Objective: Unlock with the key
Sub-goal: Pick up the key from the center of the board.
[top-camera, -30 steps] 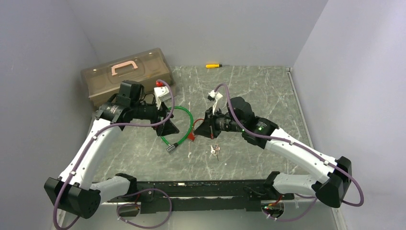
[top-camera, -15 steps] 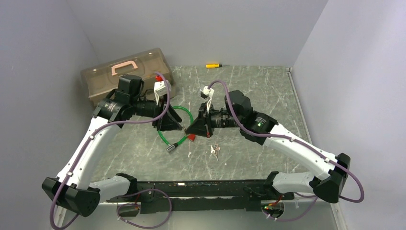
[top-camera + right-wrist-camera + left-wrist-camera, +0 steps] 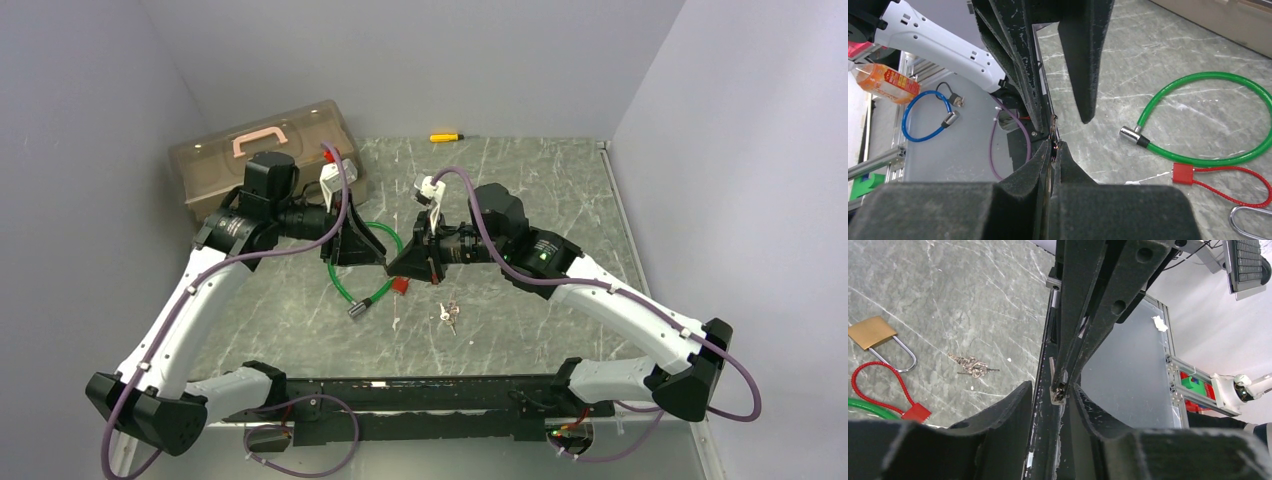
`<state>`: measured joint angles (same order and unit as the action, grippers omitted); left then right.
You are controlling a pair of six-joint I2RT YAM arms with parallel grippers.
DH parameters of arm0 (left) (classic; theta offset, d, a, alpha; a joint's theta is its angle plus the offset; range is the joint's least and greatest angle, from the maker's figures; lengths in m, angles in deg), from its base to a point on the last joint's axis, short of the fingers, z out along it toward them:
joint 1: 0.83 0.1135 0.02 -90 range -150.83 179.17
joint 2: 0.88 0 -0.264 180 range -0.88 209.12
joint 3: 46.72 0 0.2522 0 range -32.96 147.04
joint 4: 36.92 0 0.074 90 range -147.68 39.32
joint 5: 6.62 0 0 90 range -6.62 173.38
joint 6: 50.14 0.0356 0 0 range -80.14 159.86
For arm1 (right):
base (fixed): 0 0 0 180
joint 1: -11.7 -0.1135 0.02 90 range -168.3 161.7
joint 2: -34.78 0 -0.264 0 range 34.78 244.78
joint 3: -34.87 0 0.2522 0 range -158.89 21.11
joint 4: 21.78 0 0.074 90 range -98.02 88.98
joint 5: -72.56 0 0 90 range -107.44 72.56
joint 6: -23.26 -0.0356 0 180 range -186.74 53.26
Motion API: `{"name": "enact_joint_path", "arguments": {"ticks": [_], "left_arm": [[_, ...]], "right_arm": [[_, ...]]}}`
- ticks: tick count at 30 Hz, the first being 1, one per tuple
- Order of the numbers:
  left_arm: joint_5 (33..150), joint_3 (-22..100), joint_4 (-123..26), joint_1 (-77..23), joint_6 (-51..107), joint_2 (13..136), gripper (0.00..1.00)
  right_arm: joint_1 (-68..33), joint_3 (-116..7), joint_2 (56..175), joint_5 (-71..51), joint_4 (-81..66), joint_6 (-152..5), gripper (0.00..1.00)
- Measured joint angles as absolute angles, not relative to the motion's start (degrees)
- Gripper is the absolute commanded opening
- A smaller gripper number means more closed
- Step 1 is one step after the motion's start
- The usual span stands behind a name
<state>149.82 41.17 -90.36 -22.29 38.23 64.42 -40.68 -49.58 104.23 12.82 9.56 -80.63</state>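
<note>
My right gripper (image 3: 393,267) is held above the table, shut on a small key (image 3: 1058,391) that sticks out of its tips (image 3: 1053,146). My left gripper (image 3: 377,257) faces it tip to tip. Its jaws (image 3: 1050,388) stand either side of the key with a gap on the left side, so it is open. A brass padlock (image 3: 870,331) lies on the table below, hidden in the top view. A red cable lock (image 3: 1182,173) and a green cable lock (image 3: 362,290) lie beside it.
A loose bunch of keys (image 3: 449,314) lies on the marble table (image 3: 560,190) just in front of the right gripper. A brown toolbox (image 3: 265,155) stands at the back left, and a yellow screwdriver (image 3: 446,136) lies by the back wall.
My left gripper has swung right to meet the right gripper and its jaws have narrowed around the key. The right gripper has moved left and up, still shut on the key.
</note>
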Motion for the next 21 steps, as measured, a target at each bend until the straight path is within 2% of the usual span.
{"name": "enact_joint_path", "arguments": {"ticks": [4, 8, 13, 18, 21], "left_arm": [[149.82, 41.17, -90.45, -22.99, 37.69, 64.2, 0.26], [149.79, 41.67, -92.42, -23.73, 38.1, 64.6, 0.24], [149.49, 42.39, -93.82, -24.04, 39.33, 65.03, 0.02], [148.44, 42.85, -93.51, -24.06, 38.52, 64.99, 0.0], [148.4, 42.92, -93.53, -24.06, 38.54, 64.99, 0.0]], "right_arm": [[-40.77, -49.87, 104.23, 12.49, 9.63, -80.11, 0.0], [-40.79, -50.28, 104.23, 11.55, 9.61, -79.71, 0.0], [-40.79, -50.3, 104.23, 11.12, 9.63, -79.34, 0.0], [-40.81, -50.3, 104.21, 10.64, 9.43, -78.86, 0.0], [-40.86, -50.33, 104.19, 10.5, 9.36, -78.84, 0.06]]}}
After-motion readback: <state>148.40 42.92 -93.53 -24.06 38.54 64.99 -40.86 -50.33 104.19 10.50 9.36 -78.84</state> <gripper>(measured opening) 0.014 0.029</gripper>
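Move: The key stands out from the shut tips of the right gripper, its middle about 2 cm to the left of that hand point at the same height. From the left gripper it is already between the half-open fingers, about 1 cm back and level. On the table some 28 cm below the left hand, the red cable lock's body lies about 17 cm ahead and 2 cm right, the bunch of keys about 11 cm ahead and 13 cm right. Draw the left gripper back towards your bases about 1 cm, fingers still pointing right at the other gripper's tips, then ease it a touch forward again while you close its half-open fingers right down, pinching the key's free end. Keep the right gripper shut on the key, letting it drift forward by less than 1 cm. ##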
